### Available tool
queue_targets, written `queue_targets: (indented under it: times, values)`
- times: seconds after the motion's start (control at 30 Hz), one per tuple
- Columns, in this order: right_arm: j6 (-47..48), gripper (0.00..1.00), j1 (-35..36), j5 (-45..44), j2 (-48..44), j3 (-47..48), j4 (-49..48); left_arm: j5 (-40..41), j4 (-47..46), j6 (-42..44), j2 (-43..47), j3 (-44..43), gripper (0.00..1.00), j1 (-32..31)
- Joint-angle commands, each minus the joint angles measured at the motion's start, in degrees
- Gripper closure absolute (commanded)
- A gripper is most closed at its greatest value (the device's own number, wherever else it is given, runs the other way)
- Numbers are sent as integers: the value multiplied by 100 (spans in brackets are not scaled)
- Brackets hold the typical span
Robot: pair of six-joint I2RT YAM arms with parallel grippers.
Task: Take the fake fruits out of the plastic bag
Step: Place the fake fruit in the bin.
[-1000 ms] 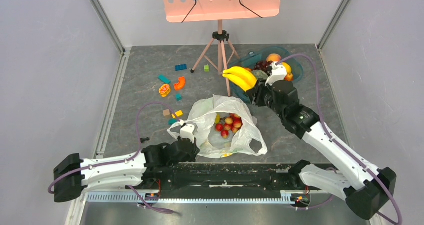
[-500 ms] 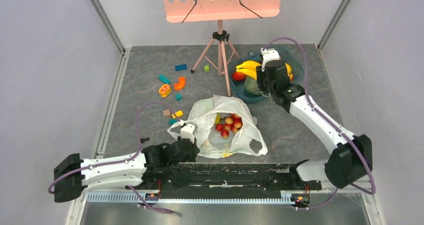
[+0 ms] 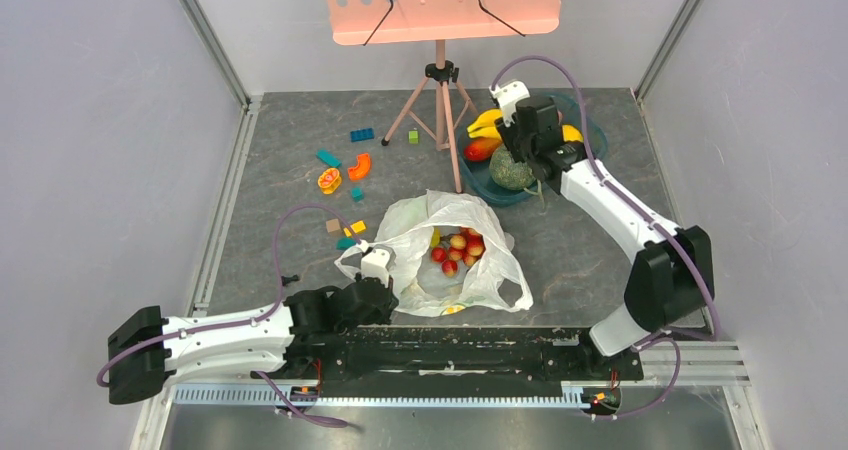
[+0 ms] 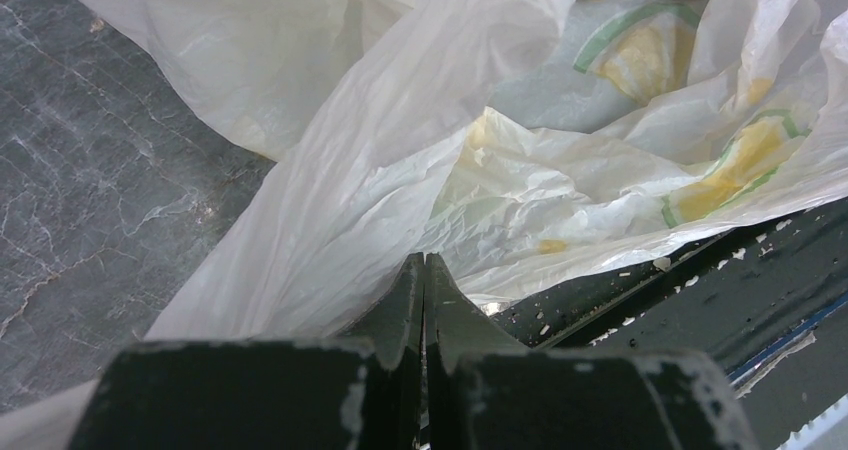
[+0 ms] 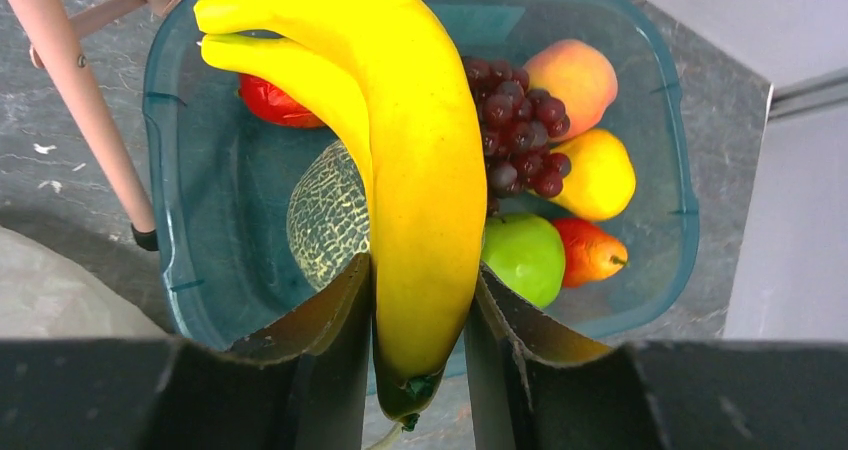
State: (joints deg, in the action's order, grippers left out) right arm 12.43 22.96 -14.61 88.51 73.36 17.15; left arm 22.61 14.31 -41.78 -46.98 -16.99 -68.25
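A yellow banana bunch [image 5: 420, 170] is clamped stem-down between the fingers of my right gripper [image 5: 422, 268]. In the top view the banana bunch [image 3: 487, 125] hangs with the right gripper [image 3: 505, 135] over the left end of the teal bin [image 3: 597, 135]. The plastic bag [image 3: 410, 220] lies open near the arm bases, and a cluster of small red-pink balls [image 3: 458, 250] lies inside it. My left gripper [image 3: 378, 270] sits at the bag's left edge. In the left wrist view the left gripper [image 4: 425, 260] is shut, pinching the thin film of the plastic bag [image 4: 400, 170].
The teal bin [image 5: 200, 220] holds a netted melon [image 5: 325, 215], dark grapes [image 5: 515, 120], a peach [image 5: 572, 75], a green apple [image 5: 525, 255] and other fruit. A pink tripod stand [image 3: 440, 100] rises just left of the bin. Small toy blocks [image 3: 345, 170] lie back left.
My right arm has carried the banana bunch from the bin's near-left side back and over the bin. The left gripper and the bag have stayed put.
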Motion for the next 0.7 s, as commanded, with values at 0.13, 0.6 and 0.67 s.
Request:
queue_targets:
  times: [0.13,0.6,0.67]
  values:
    - [1319,84,-50,93,579,541,-171,164,35,-25,-3,-293,98,-23]
    - [2353,78,-46,175,1544,1573,459,173,90,-66,14,-287,98,-22]
    - [2510,78,-46,172,1722,1698,624,176,91,-67,13,-304,98,-22]
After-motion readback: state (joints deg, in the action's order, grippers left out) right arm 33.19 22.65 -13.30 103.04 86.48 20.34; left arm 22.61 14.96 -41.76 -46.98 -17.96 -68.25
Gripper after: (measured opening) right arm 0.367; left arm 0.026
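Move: The right hand already holds the bananas near the bin's near rim; the bin's middle lies some 11 cm ahead, 3 cm right and 17 cm below. The melon is about 5 cm ahead and 1 cm left, the green apple 7 cm ahead and 7 cm right, the red fruit 10 cm ahead and 7 cm left, all roughly 16 cm down. From the left hand the bin is about 34 cm ahead, 32 cm right, nearly level. Right hand carries the bananas forward about 5 cm over the bin, sinking slightly, rolling left side down some 20 degrees. ##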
